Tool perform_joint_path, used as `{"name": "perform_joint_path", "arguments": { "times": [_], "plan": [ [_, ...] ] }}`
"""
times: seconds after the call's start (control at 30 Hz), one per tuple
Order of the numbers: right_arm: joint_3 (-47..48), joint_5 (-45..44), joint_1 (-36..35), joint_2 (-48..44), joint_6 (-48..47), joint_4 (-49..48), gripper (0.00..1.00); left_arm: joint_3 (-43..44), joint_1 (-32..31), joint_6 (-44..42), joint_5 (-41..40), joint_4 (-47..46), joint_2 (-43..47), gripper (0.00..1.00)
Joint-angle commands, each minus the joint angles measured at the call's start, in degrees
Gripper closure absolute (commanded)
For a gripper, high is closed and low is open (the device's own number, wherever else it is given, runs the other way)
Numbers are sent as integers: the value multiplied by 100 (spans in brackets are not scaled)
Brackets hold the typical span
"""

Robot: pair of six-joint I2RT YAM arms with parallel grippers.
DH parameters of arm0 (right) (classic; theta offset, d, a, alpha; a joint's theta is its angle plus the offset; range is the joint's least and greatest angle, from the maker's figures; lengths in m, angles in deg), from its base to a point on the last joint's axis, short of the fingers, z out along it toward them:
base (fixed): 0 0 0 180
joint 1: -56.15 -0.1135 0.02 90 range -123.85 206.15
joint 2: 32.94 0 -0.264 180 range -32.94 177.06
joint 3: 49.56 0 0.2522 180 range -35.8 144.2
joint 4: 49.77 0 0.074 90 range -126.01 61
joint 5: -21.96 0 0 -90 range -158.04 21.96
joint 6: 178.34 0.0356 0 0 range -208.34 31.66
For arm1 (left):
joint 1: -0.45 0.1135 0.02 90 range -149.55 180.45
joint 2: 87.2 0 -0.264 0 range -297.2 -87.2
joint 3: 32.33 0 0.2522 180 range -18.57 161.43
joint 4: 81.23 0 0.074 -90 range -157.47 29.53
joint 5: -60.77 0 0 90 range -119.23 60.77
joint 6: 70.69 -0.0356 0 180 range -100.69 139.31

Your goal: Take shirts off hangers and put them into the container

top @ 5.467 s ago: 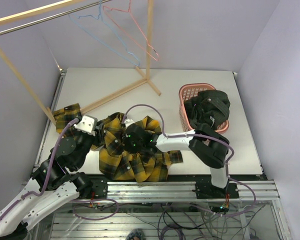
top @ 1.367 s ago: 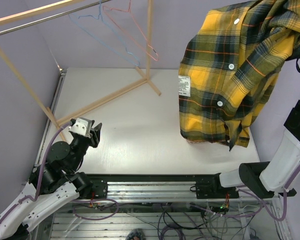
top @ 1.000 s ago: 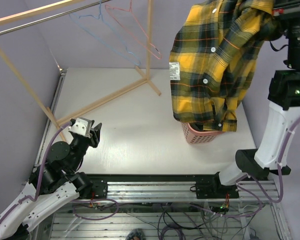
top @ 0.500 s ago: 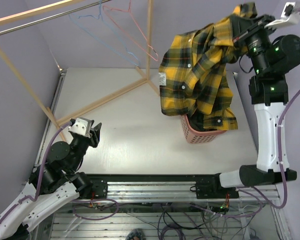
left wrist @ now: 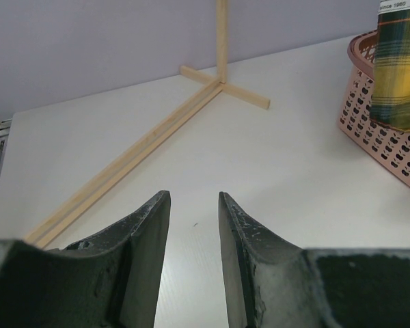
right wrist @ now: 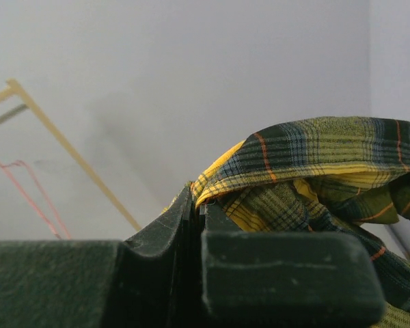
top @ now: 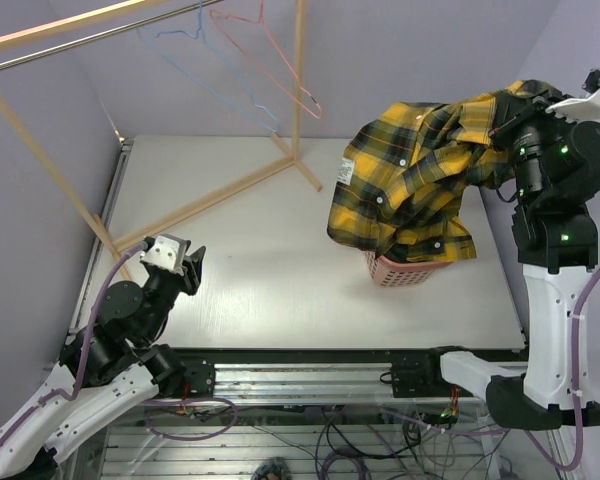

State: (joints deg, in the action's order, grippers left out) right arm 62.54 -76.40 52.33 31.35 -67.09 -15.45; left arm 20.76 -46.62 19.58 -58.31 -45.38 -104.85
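Observation:
A yellow-and-black plaid shirt (top: 415, 185) hangs in the air from my right gripper (top: 502, 125), which is shut on a fold of its cloth. The shirt's lower part drapes over the salmon-pink container (top: 405, 272), whose near rim shows beneath it. In the right wrist view the fingers pinch the plaid shirt (right wrist: 314, 171) at my right gripper (right wrist: 198, 199). Two bare hangers, pink (top: 270, 60) and light blue (top: 195, 62), dangle from the rail at the back left. My left gripper (top: 192, 262) hovers over the table's left, open and empty (left wrist: 193, 198). The container (left wrist: 383, 137) stands far to its right.
A wooden clothes rack stands at the back left, its base bars (top: 230, 185) lying across the tabletop and its post (top: 299, 70) rising near the middle. Its rail (top: 80, 35) crosses the top left. Purple walls close in at the left, back and right.
My right arm has lifted the plaid shirt up off the table, and it now hangs and spreads over the container. My left arm has stayed still.

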Motion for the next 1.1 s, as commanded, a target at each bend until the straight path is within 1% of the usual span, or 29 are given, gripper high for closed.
{"name": "perform_joint_path", "arguments": {
  "times": [0.0,0.17,0.23,0.3,0.37,0.47,0.57,0.7,0.83,1.07],
  "plan": [
    [-89,-518,29,70,-270,797,100,-39,42,25,74,-183,-25,54],
    [-99,302,29,655,-483,1963,100,-47,40,34,90,-186,-50,55],
    [-399,575,18,757,-472,2200,100,-48,40,34,95,-187,-82,55],
    [-925,761,-28,636,-451,2144,100,-40,40,43,101,-179,-98,55],
    [-1527,666,-86,403,-377,2011,100,-44,42,51,112,-164,-104,55],
    [-2160,620,-123,108,-309,2003,100,-61,40,39,114,-194,-115,55],
    [-2672,916,-180,113,-340,2045,100,-62,42,26,125,-208,-178,55],
    [-3111,957,-566,501,-340,2009,100,-33,40,34,172,-186,-282,55],
    [-3322,372,-1330,1091,-307,1756,100,-23,48,43,156,-173,-311,55],
    [-3904,680,-1360,2235,-48,942,100,-48,49,61,109,-167,-216,55]
  ]
}}
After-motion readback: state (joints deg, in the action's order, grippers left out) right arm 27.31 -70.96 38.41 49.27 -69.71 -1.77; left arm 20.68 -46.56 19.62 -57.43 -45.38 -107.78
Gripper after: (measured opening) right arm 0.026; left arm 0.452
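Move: The right hand already has the plaid shirt pinched at one end; its bulk droops some 12 cm to the left and 15 cm below. The container it is meant for lies nearly under the hand, roughly 48 cm down, about 5 cm left and 2 cm farther out. The rack's near foot stands about 30 cm left, 20 cm farther out and 55 cm below. From the left hand the container is some 15 cm ahead, 47 cm right and 22 cm lower. Keeping the plaid shirt pinched in its shut fingers, the right hand plunges some 43 cm down into the container's mouth, tipping from nearly level to steeply downward. It bows a few centimetres forward and back early in the drop, then shifts about 10 cm left over its last part as it goes on sinking. ##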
